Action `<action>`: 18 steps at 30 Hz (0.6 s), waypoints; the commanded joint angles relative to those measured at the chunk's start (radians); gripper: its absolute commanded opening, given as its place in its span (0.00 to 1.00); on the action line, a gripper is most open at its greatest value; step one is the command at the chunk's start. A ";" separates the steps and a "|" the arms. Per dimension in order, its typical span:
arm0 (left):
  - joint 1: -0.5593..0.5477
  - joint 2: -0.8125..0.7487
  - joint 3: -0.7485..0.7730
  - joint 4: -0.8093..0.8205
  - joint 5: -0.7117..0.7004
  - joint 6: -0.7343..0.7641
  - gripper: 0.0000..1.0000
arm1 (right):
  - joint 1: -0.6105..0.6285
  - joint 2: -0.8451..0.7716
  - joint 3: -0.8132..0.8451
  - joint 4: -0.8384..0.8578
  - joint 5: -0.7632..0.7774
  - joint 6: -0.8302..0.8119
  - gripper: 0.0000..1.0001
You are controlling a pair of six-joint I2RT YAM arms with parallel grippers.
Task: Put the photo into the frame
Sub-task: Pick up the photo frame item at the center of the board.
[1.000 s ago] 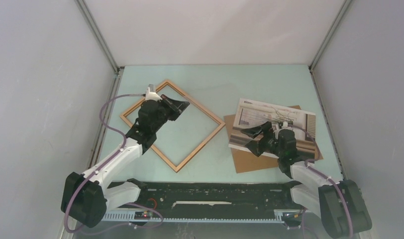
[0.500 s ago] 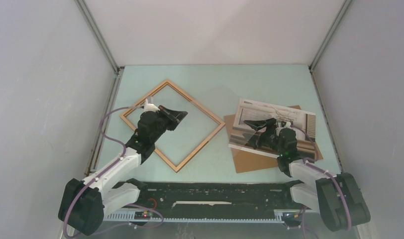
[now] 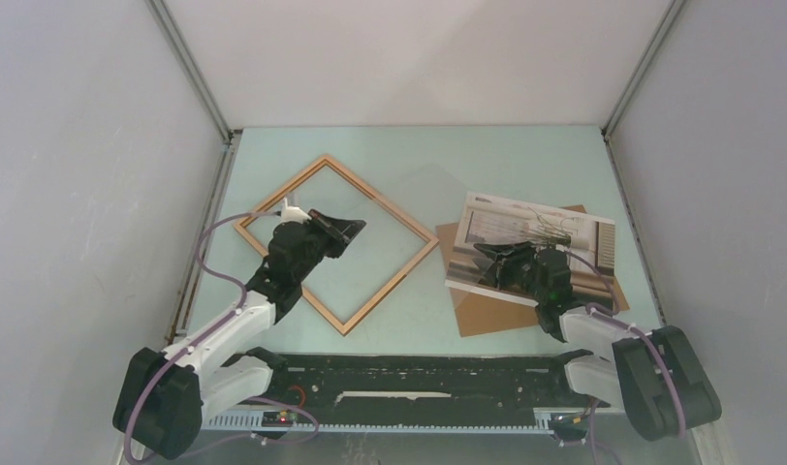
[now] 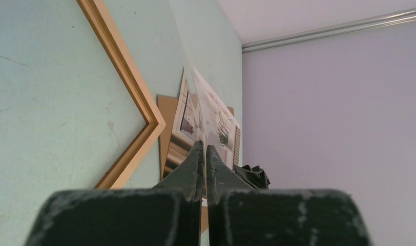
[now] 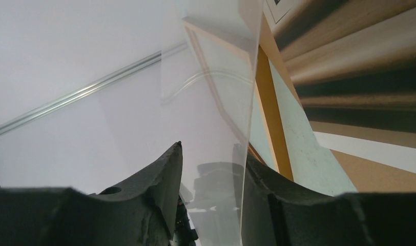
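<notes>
The light wooden frame lies as a diamond on the table's left half, and its inner corner shows in the left wrist view. The photo lies picture side up at the right, its striped bands beside my right fingers. My left gripper hovers over the frame's opening, shut on the edge of a clear pane. The pane reaches across to my right gripper. There its other edge stands between the open jaws, close to the right finger.
A brown backing board lies under the photo, its corners sticking out. White enclosure walls with metal corner posts bound the table. The arm bases and a black rail sit at the near edge.
My right jaws have narrowed around the pane's edge and shifted slightly. My left gripper has drawn back toward the near side over the frame, still shut on the pane.
</notes>
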 commanded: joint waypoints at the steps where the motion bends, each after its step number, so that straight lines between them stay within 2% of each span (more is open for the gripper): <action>1: -0.006 -0.024 -0.038 0.068 0.016 -0.013 0.00 | 0.017 0.021 0.041 0.033 0.087 0.029 0.48; 8: -0.012 -0.032 -0.073 0.101 0.015 -0.036 0.00 | 0.102 0.044 0.042 0.075 0.254 0.078 0.46; 11: -0.016 -0.041 -0.079 0.100 0.009 -0.038 0.00 | 0.101 0.058 0.047 0.078 0.270 0.071 0.44; 16: -0.020 -0.057 -0.091 0.084 0.007 -0.024 0.01 | 0.079 0.035 0.049 0.032 0.256 0.023 0.22; 17: -0.019 -0.058 -0.088 0.063 0.011 -0.015 0.06 | 0.070 0.027 0.049 0.023 0.249 0.003 0.16; 18: -0.019 -0.059 -0.084 0.035 0.015 -0.004 0.16 | 0.057 0.023 0.054 0.023 0.233 -0.024 0.10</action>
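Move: The right hand, its fingers half open, already has the near edge of the clear sheet between them, practically at its hand point. The photo's middle lies about 11 cm to its right, 2 cm farther out and 10 cm below; the frame's middle is some 23 cm left, 4 cm ahead and 10 cm below. From the left hand, still pinching the sheet, that edge part is about 18 cm right, 3 cm back and 6 cm lower; the frame's middle is 4 cm left, 1 cm ahead and 15 cm below. Easing forward about 1.5 cm and down 1 cm, the right hand yaws some 5–10 degrees clockwise while its half-open fingers close to nearly shut, pinching the clear sheet's edge. The left hand, holding the sheet, sinks nearly 2 cm, then rises again by about 1 cm, drawing back 1 cm overall; its fingers just begin to part at the end. ##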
